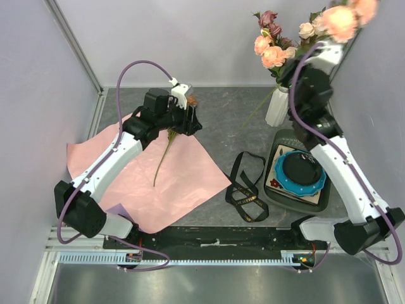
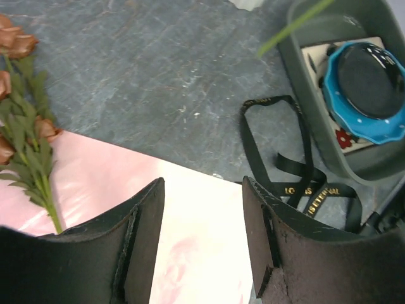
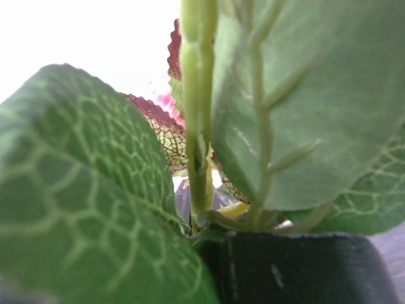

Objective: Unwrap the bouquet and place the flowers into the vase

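Observation:
The white ribbed vase [image 1: 276, 106] stands at the back right with several pink and peach flowers [image 1: 272, 49] in it. My right gripper [image 1: 334, 43] is raised high above the vase, shut on the green stem [image 3: 197, 126] of more flowers [image 1: 345, 16]; leaves fill the right wrist view and only one black finger [image 3: 297, 266] shows. The bouquet's pink paper [image 1: 186, 174] lies spread flat, with one leafy flower stem [image 1: 163, 155] on it. My left gripper [image 1: 190, 123] hovers over that paper, open and holding nothing [image 2: 202, 209], with the stem [image 2: 28, 145] to its left.
The black ribbon [image 1: 245, 187] lies loose on the grey table right of the paper. A grey tray [image 1: 283, 140] at the right holds a blue round dish [image 1: 300, 171]. Walls close in the left, back and right sides.

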Motion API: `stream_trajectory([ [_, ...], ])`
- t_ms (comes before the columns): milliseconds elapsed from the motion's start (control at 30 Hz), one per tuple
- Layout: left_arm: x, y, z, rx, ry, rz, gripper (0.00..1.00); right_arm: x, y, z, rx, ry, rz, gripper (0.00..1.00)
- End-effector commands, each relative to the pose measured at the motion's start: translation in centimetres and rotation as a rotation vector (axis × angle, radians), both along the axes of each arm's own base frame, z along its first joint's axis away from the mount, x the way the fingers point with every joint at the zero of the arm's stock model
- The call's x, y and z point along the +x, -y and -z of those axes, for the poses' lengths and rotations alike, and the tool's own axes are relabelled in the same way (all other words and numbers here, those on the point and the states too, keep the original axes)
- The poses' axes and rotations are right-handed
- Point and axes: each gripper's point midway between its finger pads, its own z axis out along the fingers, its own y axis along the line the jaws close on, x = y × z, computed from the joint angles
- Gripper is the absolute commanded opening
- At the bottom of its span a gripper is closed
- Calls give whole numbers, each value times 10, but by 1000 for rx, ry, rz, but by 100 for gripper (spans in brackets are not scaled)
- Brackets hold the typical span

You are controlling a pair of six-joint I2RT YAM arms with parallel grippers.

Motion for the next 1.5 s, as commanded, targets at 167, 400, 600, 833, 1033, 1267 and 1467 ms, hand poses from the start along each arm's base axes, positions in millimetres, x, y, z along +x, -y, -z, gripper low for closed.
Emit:
stream_trajectory([
  [167,18,-13,5,43,24,-99,59,-60,113,-152,-26,333,461,0],
  [400,21,-14,8,27,-6,-90,59,-44,107,-182,-90,350,470,0],
  [600,27,-22,2,-38,-30,-113,61,-44,114,-182,-157,303,518,0],
  [833,31,-27,2,-60,-42,-135,79,-27,105,-173,-213,278,499,0],
  [1033,32,-30,1,-60,-34,-143,80,-2,97,-164,-254,257,501,0],
  [1267,33,-30,2,-64,-44,-146,81,22,92,-159,-293,241,523,0],
  [1467,34,-30,4,-69,-55,-147,81,31,93,-159,-301,237,542,0],
])
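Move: The right hand already grips a peach-rose stem, its tail trailing down and to the left; the vase it is meant for stands about 2 cm ahead, 1 cm left, its middle some 32 cm below. The flowers already in the vase spread about 3 cm ahead, 1 cm left, 6 cm below the hand, and the grey bin lies roughly 15 cm back, 7 cm right, 40 cm down. From the left hand, the brown-rose stem lies about 5 cm ahead, 7 cm left, 24 cm below. Keeping its pinch on the peach-rose stem, the right hand swings up about 17 cm and 10 cm to the right while first drawing back some 5 cm, turning clockwise nearly 30 degrees to lift the tail high by the vase, then reaches forward about 10 cm and sinks some 5 cm as it rolls its left side down. The left hand, empty above the pink paper, drifts a few centimetres left and forward towards the brown-rose stem and opens its fingers wider. ##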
